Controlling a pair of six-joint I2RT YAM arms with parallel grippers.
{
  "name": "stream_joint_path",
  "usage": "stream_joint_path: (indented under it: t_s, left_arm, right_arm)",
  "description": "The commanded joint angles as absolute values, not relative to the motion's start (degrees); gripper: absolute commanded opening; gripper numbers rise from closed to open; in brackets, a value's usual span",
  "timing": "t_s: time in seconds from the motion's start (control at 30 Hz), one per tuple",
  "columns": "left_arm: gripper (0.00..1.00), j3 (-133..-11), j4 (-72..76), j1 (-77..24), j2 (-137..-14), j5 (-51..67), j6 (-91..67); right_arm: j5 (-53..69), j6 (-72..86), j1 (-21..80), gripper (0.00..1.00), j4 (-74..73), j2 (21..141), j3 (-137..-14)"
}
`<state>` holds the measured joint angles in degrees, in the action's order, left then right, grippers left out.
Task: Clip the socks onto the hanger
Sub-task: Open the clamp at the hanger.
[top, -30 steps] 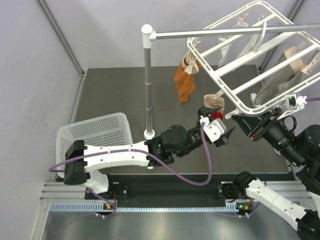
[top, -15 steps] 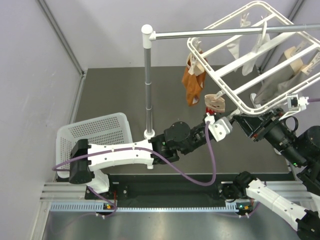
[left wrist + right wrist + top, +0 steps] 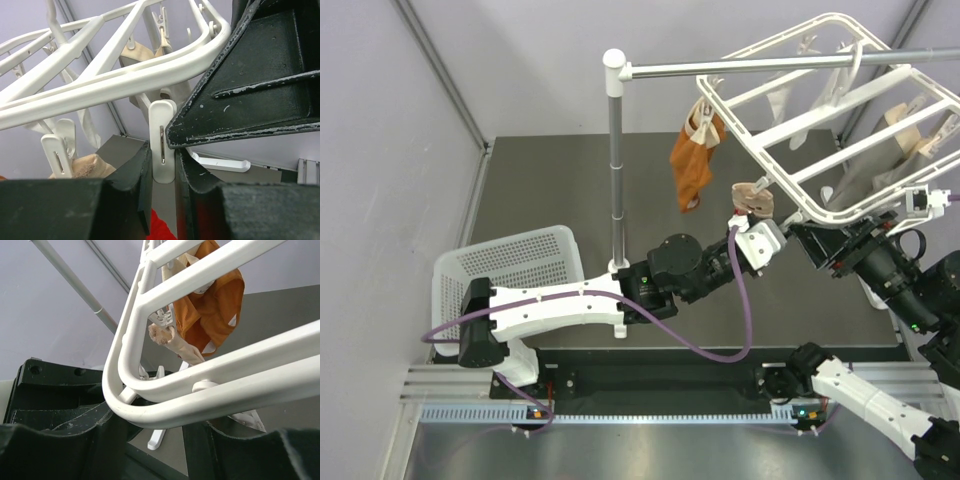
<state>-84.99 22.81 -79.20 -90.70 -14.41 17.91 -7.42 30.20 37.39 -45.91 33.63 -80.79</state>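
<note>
The white hanger [image 3: 760, 160] hangs tilted from the rail. My right gripper [image 3: 817, 243] is shut on its near rim, which crosses between the fingers in the right wrist view [image 3: 200, 395]. My left gripper [image 3: 763, 232] is just under the hanger's near-left corner. In the left wrist view its fingers [image 3: 142, 170] stand close together with a white clip peg [image 3: 169, 170] in the narrow gap. A red sock [image 3: 162, 227] is pinched low between them. An orange sock [image 3: 695, 160] and a beige sock [image 3: 752, 197] hang clipped nearby.
The grey metal pole [image 3: 615, 160] and rail stand left of the hanger. A white perforated basket [image 3: 520, 260] sits at the table's near left. Grey and pale socks [image 3: 860, 175] hang from the hanger's right side. The right gripper's black body [image 3: 260, 75] crowds the peg.
My left gripper has risen to the hanger's near corner, and the red sock no longer shows from above. The hanger has tilted a little and the orange sock has swung.
</note>
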Motion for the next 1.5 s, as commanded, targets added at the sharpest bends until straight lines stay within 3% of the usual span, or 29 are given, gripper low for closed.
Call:
stream_joint_path:
  t_s: [0.0,0.5,0.77,0.9,1.03,1.1,1.13,1.2,1.23,1.27,1.3,1.33,1.37,1.43,1.47]
  left_arm:
    - [0.0,-86.9,22.7,-79.3,-91.1,-13.9,16.3]
    - [0.0,-88.8,20.6,-79.4,-93.3,-14.8,14.4]
    - [0.0,-89.4,19.5,-79.3,-93.2,-14.9,14.1]
    - [0.0,-88.9,19.2,-79.5,-93.1,-14.9,14.0]
    - [0.0,-89.1,19.0,-79.6,-93.3,-14.8,13.8]
    - [0.0,-88.9,19.0,-79.6,-93.3,-14.9,13.9]
    - [0.0,-88.9,19.0,-79.6,-93.3,-14.9,13.8]
    - [0.0,-88.9,19.2,-79.6,-93.3,-14.9,13.8]
    - [0.0,-89.0,19.3,-79.6,-93.3,-14.9,13.7]
    - [0.0,-89.1,19.3,-79.6,-93.2,-15.1,13.5]
    - [0.1,-88.9,19.4,-79.6,-93.1,-15.8,13.0]
    - [0.45,-88.5,19.8,-79.6,-92.7,-18.2,12.4]
    - [0.62,-87.9,20.2,-79.6,-91.7,-19.3,11.1]
    - [0.86,-85.7,20.5,-79.7,-90.0,-21.6,9.2]
    - [0.9,-85.0,20.0,-79.7,-87.7,-24.1,6.7]
  right_arm:
    - [-9.7,29.6,37.6,0.43,-43.7,35.4,-82.7]
    - [-8.1,29.0,37.6,0.44,-38.7,35.2,-82.4]
    - [-9.3,29.1,37.6,0.31,-38.4,34.5,-81.2]
    - [-10.5,29.2,37.6,0.41,-38.8,34.4,-81.3]
    - [-10.6,29.3,37.5,0.43,-38.7,35.0,-81.6]
    - [-11.2,29.3,37.6,0.38,-38.7,35.0,-81.5]
    - [-11.1,29.3,37.5,0.27,-38.8,35.2,-81.5]
    - [-11.0,29.3,37.6,0.17,-39.1,35.4,-81.5]
    - [-11.2,29.3,37.6,0.06,-39.2,35.7,-81.5]
    - [-11.2,29.3,37.6,0.01,-39.3,35.7,-81.3]
    - [-11.4,29.3,37.7,0.0,-39.3,35.7,-81.2]
    - [-11.5,29.4,37.6,0.0,-39.5,35.7,-81.1]
    - [-11.5,29.2,37.6,0.0,-39.6,35.7,-81.1]
    - [-11.7,29.2,37.6,0.0,-40.1,35.8,-81.0]
    - [-12.0,29.2,37.6,0.0,-40.3,35.7,-80.8]
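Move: The clamp under the hanger's near corner is already pinched at its lower half by the left fingers, its middle some 1 cm above the left hand; the corner itself sits about 4 cm above. The red sock's clamp is about 8 cm farther out and 5 cm to the left, the orange sock roughly 14 cm out and 15 cm left. From the right hand the pinched clamp lies about 1 cm ahead and 2 cm left. Right hand edges up about 2 cm, shutting at the clamp's top; left stays put, then opens off it. ##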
